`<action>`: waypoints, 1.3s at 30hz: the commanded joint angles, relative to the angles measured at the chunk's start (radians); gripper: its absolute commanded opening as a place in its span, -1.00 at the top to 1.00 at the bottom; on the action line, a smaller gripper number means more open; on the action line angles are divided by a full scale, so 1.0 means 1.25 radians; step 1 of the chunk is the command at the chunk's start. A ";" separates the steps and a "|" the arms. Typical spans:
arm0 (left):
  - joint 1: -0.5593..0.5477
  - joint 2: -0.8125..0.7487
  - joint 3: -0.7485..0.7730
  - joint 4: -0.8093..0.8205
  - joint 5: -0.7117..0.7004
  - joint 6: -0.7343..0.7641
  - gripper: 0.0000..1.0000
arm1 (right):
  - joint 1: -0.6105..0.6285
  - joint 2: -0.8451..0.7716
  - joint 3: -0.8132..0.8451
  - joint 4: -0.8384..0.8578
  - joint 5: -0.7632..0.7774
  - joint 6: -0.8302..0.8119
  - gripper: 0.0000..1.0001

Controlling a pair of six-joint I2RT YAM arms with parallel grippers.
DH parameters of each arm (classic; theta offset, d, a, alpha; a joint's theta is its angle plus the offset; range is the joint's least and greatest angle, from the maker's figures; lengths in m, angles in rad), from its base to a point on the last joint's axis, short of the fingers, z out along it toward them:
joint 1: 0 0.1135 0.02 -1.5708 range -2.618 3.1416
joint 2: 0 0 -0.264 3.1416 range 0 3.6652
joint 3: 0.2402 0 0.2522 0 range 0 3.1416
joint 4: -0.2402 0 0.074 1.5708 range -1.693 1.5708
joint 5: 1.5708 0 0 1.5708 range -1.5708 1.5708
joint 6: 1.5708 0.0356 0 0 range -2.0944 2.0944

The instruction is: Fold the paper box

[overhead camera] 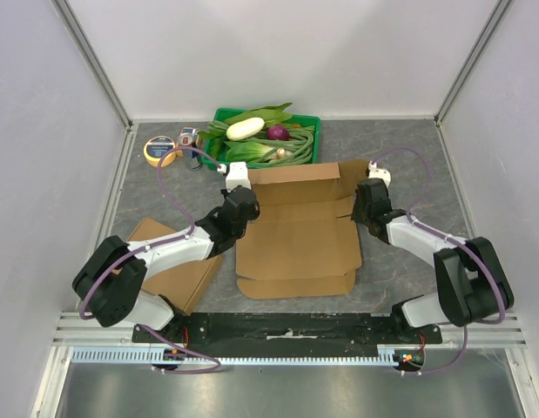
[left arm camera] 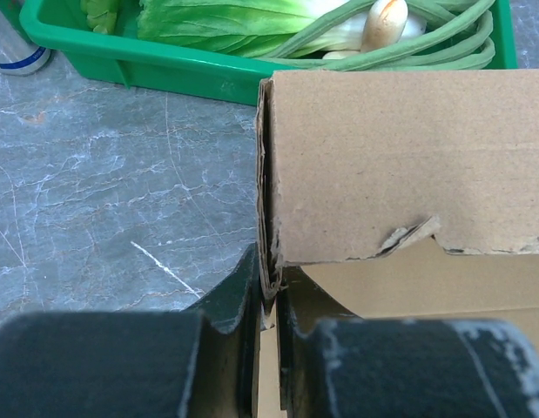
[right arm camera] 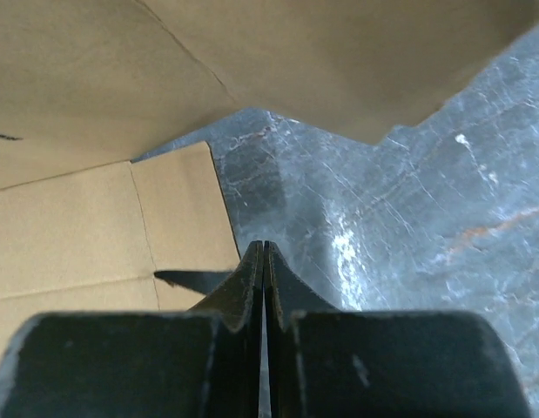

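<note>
The paper box [overhead camera: 295, 244] is brown cardboard lying mostly flat in the middle of the table, with its far panel [left arm camera: 400, 157] raised. My left gripper [overhead camera: 240, 202] is at the box's left far corner, and in the left wrist view it [left arm camera: 271, 292] is shut on the doubled cardboard edge there. My right gripper [overhead camera: 367, 202] is at the box's right side. The right wrist view shows it [right arm camera: 264, 252] shut with nothing between its fingers, over bare table just beside the box's flat panel [right arm camera: 77, 235]. A cardboard flap [right arm camera: 339, 52] hangs above it.
A green tray [overhead camera: 314, 139] of vegetables stands just behind the box, and its wall [left arm camera: 165, 74] is close to the held corner. A yellow tape roll [overhead camera: 160, 151] lies at the back left. Another flat cardboard piece [overhead camera: 186, 279] lies under the left arm. White walls enclose the table.
</note>
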 commanded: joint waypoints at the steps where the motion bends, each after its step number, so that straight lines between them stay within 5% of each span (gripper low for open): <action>1: -0.006 -0.005 0.023 -0.006 -0.002 -0.042 0.96 | 0.001 0.053 0.041 0.137 -0.016 -0.030 0.93; 11: -0.008 -0.002 0.032 -0.002 0.006 -0.041 0.96 | 0.019 0.054 0.000 0.300 -0.166 -0.061 0.99; 15: -0.007 0.004 0.043 -0.002 0.012 -0.046 0.96 | 0.019 0.144 0.089 0.177 -0.213 -0.049 1.00; 27: -0.011 0.013 0.036 -0.008 0.002 -0.061 0.96 | -0.025 0.278 0.108 0.089 -0.316 0.071 1.00; 30: -0.011 0.014 0.036 -0.008 -0.016 -0.058 0.96 | -0.013 0.161 0.104 0.015 -0.270 0.033 0.94; 35: -0.011 0.019 0.035 0.000 -0.034 -0.063 0.96 | -0.014 -0.054 0.078 -0.228 -0.249 -0.036 0.52; 39: -0.009 0.028 0.039 0.003 -0.033 -0.063 0.96 | -0.013 -0.193 -0.052 -0.202 -0.291 0.031 0.50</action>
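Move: The small tab at the right end of the narrow strip lies flat, some 4 cm left, 2 cm ahead and 4 cm below the shut right fingertips. The far wall's right flap stands about 7 cm ahead, 1 cm left and 4 cm higher than them; the main panel's right side flap is some 9 cm back, 2 cm left, 5 cm below. From the left hand, still pinching the far wall's left end, the tab is about 22 cm right, level ahead, 12 cm below. With shut fingertips the right hand pushes the small tab inward over its crease, sweeping about 8 cm left and 4 cm forward, bobbing up a little and then dipping some 3 cm as it twists counter-clockwise roughly 15 degrees. It then withdraws back about 6 cm and up 8 cm, drifting right, its fingers parting about a quarter. The left hand keeps its pinch on the far wall. ##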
